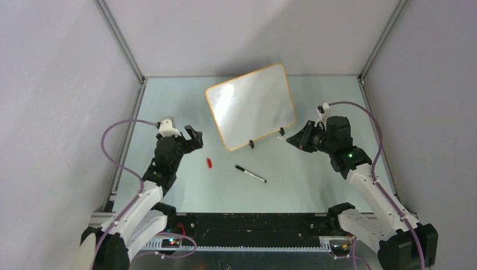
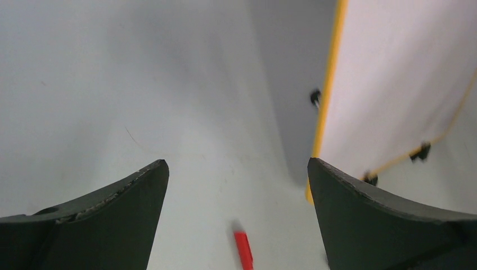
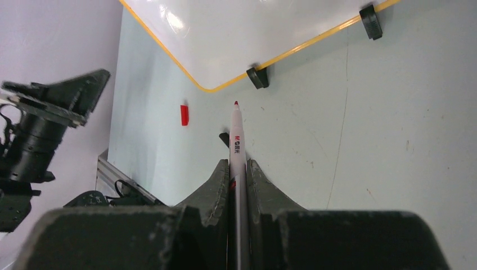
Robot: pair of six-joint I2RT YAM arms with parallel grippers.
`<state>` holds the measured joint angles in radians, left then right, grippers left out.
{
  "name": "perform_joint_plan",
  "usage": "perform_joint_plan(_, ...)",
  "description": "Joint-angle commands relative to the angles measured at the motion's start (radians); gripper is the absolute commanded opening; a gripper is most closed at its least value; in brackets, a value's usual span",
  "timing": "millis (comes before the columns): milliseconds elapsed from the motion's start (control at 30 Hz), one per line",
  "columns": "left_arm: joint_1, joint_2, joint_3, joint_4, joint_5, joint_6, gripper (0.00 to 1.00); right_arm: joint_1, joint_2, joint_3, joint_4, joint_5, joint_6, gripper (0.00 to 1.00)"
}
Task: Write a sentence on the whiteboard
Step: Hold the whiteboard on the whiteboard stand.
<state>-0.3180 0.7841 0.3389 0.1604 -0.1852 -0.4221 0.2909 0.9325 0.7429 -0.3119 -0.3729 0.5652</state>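
The whiteboard [image 1: 253,107] lies tilted at the back centre, glossy white with an orange rim and two black clip feet; its face [image 3: 253,34] is blank, and no sentence shows on it. My right gripper [image 1: 292,139] is shut on a white marker [image 3: 236,140] whose red tip points at the board's near edge, a little short of the rim. My left gripper [image 1: 194,138] hovers open left of the board [image 2: 394,84], nothing between its fingers [image 2: 129,197].
A red cap [image 1: 209,163] lies on the table between the left gripper and the board, also in both wrist views [image 2: 243,250] [image 3: 184,115]. A second black-and-white marker [image 1: 251,174] lies in front of the board. Grey walls enclose the table.
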Motion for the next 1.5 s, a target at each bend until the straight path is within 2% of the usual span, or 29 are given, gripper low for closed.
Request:
perform_joint_plan(0,0.116,0.113,0.149,0.172,-0.008,-0.042,0.99,0.022,0.012,0.041,0.083,0.053,-0.003,0.00)
perform_joint_plan(167,0.213,0.219,0.179,0.323,0.113,-0.138,0.99,0.090,0.012,0.042,0.125,0.136,-0.020,0.00)
perform_joint_plan(367,0.222,0.262,0.173,0.313,0.190,-0.053,0.99,0.142,-0.004,0.042,0.113,0.253,-0.068,0.00)
perform_joint_plan(533,0.222,0.299,0.134,0.417,0.324,-0.043,0.99,0.152,-0.005,0.060,0.111,0.262,-0.088,0.00)
perform_joint_plan(633,0.223,0.345,0.149,0.445,0.338,-0.066,0.99,0.161,-0.015,0.070,0.091,0.292,-0.107,0.00)
perform_joint_plan(800,0.222,0.412,0.213,0.371,0.354,-0.093,0.99,0.170,-0.023,0.072,0.090,0.318,-0.124,0.00)
perform_joint_plan(967,0.223,0.392,0.177,0.391,0.297,-0.074,0.99,0.189,0.025,0.084,0.146,0.292,-0.109,0.00)
perform_joint_plan(1067,0.225,0.384,0.133,0.461,0.257,-0.042,0.99,0.218,0.080,0.116,0.156,0.289,-0.105,0.00)
perform_joint_plan(1133,0.233,0.397,0.110,0.526,0.290,-0.014,0.99,0.235,0.113,0.149,0.153,0.288,-0.107,0.00)
perform_joint_plan(1233,0.241,0.430,0.102,0.592,0.344,-0.049,0.99,0.253,0.150,0.203,0.134,0.287,-0.113,0.00)
perform_joint_plan(1333,0.244,0.461,0.137,0.574,0.403,-0.046,0.99,0.271,0.180,0.222,0.132,0.296,-0.123,0.00)
perform_joint_plan(1467,0.244,0.479,0.124,0.607,0.397,-0.045,0.98,0.288,0.204,0.221,0.125,0.332,-0.135,0.00)
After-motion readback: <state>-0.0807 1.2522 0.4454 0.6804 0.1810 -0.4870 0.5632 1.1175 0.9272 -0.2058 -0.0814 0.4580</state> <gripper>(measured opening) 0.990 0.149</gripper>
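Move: The whiteboard's middle lies about 16 cm ahead of my open left hand, 21 cm to its right and 6 cm lower. The red cap is almost straight beneath that hand, 14 cm down, some 2 cm back and 2 cm right. From my marker-holding right hand, the whiteboard is about 19 cm ahead, 14 cm left and 11 cm lower; its left clip is 10 cm ahead, 13 cm left, and its right clip 14 cm ahead, 2 cm left, both 17 cm down. I swing my wide-open left hand forward beside the whiteboard's left edge, about 8 cm in all, first rising and veering left, then easing back right and down with the fingertips tipped slightly up. My right hand keeps the uncapped marker pinched, rolls some 15 degrees left side down, and late on travels left, forward and up, bringing the tip in over the board's lower part. ##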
